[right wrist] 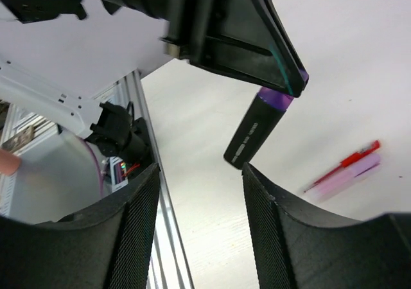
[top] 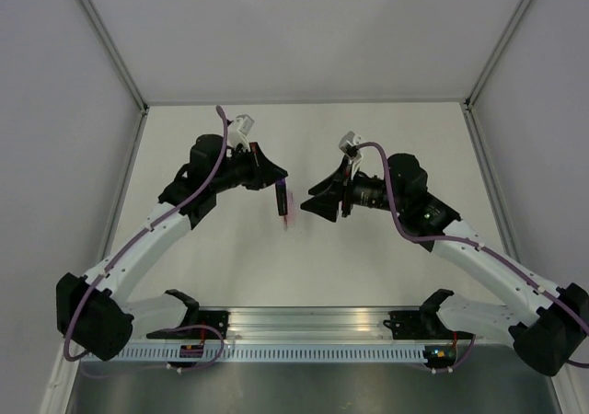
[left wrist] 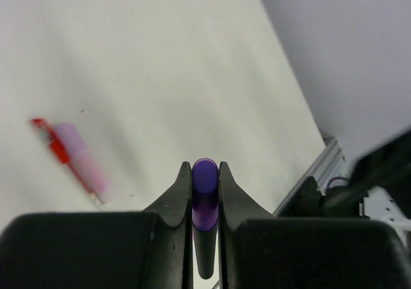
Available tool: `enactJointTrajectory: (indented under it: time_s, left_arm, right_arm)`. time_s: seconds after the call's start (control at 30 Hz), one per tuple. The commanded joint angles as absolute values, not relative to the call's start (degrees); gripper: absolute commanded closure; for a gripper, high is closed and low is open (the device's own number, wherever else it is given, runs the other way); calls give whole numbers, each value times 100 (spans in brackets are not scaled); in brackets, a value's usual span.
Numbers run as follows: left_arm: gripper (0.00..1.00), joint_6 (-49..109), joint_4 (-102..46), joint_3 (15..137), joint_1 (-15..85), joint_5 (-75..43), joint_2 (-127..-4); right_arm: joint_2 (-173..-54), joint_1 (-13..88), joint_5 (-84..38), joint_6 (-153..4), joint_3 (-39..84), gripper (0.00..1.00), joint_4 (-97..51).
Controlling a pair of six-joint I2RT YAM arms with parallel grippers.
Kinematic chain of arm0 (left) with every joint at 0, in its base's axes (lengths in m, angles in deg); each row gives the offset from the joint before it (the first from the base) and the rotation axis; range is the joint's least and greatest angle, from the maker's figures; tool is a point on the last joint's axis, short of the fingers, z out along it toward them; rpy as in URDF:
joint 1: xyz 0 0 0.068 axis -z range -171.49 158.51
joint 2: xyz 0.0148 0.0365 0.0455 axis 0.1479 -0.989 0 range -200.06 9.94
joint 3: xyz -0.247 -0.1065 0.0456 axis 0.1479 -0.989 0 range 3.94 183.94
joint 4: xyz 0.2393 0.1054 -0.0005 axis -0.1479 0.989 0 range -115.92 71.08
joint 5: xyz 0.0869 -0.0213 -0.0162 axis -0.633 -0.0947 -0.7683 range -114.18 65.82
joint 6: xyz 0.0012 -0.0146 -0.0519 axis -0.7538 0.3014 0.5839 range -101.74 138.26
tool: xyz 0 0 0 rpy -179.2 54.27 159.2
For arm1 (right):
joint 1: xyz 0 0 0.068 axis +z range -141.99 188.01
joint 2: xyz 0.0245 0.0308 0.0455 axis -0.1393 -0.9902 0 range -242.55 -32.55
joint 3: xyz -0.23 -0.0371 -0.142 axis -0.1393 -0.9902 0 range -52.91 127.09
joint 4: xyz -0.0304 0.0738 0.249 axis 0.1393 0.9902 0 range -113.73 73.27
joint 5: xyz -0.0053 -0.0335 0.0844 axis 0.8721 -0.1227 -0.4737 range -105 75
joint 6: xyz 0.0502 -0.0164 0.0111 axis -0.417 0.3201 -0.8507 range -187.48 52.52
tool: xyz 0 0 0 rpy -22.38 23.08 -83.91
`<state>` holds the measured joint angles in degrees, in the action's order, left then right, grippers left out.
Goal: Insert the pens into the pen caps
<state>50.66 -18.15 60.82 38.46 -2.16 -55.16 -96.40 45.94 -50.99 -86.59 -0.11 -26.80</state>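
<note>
My left gripper [top: 279, 182] is shut on the dark purple-black pen [top: 281, 199] and holds it above the table, its black body hanging down. In the left wrist view the jaws [left wrist: 205, 168] pinch the pen's purple end [left wrist: 205, 196]. The pink pen [left wrist: 85, 162] and the thinner red pen [left wrist: 54, 141] lie side by side on the table; they also show in the right wrist view as the pink pen [right wrist: 347, 180] and the red pen [right wrist: 350, 162]. My right gripper [top: 309, 201] is open and empty, close to the right of the held pen [right wrist: 255, 127]. I can make out no loose caps.
A slotted aluminium rail [top: 313, 327] runs along the table's near edge between the two arm bases. Pale walls with metal frame posts [top: 115, 55] enclose the white table [top: 386, 267] on three sides.
</note>
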Motion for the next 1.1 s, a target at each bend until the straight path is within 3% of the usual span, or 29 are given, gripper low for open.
enactJointTrajectory:
  time_s: [0.0,0.17,0.37,0.97,1.07]
  left_arm:
    - [98,4621,-1265,6177,3435,-97,-6027]
    - [98,4428,-1143,6396,3285,-509,-7089]
    - [98,4454,-1300,6519,3215,-1081,-8136]
    - [98,4779,-1907,6581,2934,-1266,-9368]
    - [90,4840,-1915,6607,2925,-1336,-9430]
  right_arm:
    - [-9214,4642,-4017,-8400,-157,40,-2515]
    - [-9266,4624,-2960,-8374,-342,39,-2391]
    - [-9188,4624,-3135,-8409,-483,39,-2409]
    - [-8941,4624,-2986,-8365,-791,38,-2531]
    - [-8950,4624,-2994,-8365,-782,38,-2514]
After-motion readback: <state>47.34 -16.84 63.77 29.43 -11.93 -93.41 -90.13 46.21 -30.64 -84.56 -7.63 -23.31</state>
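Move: Below the left hand, which holds the purple-topped black pen by its purple end, is the bare strip of table it is bound for: about 5 cm ahead, 6 cm left and 27 cm down. The red pen lies some 4 cm to the right of that strip and about level with it, the pink pen right alongside, another 1 cm or so to the right. From the empty right hand the strip is roughly 12 cm ahead, 11 cm left and 28 cm below. Sinking fast and then easing off, the left hand takes the purple-topped pen down about 25 cm to just above the table left of the red pen, drifting some 9 cm forward and 6 cm left. Its fingers keep their grip while the wrist tips them steeply downward. The open right hand backs off right, down and a little forward, turning clockwise, then stays. ##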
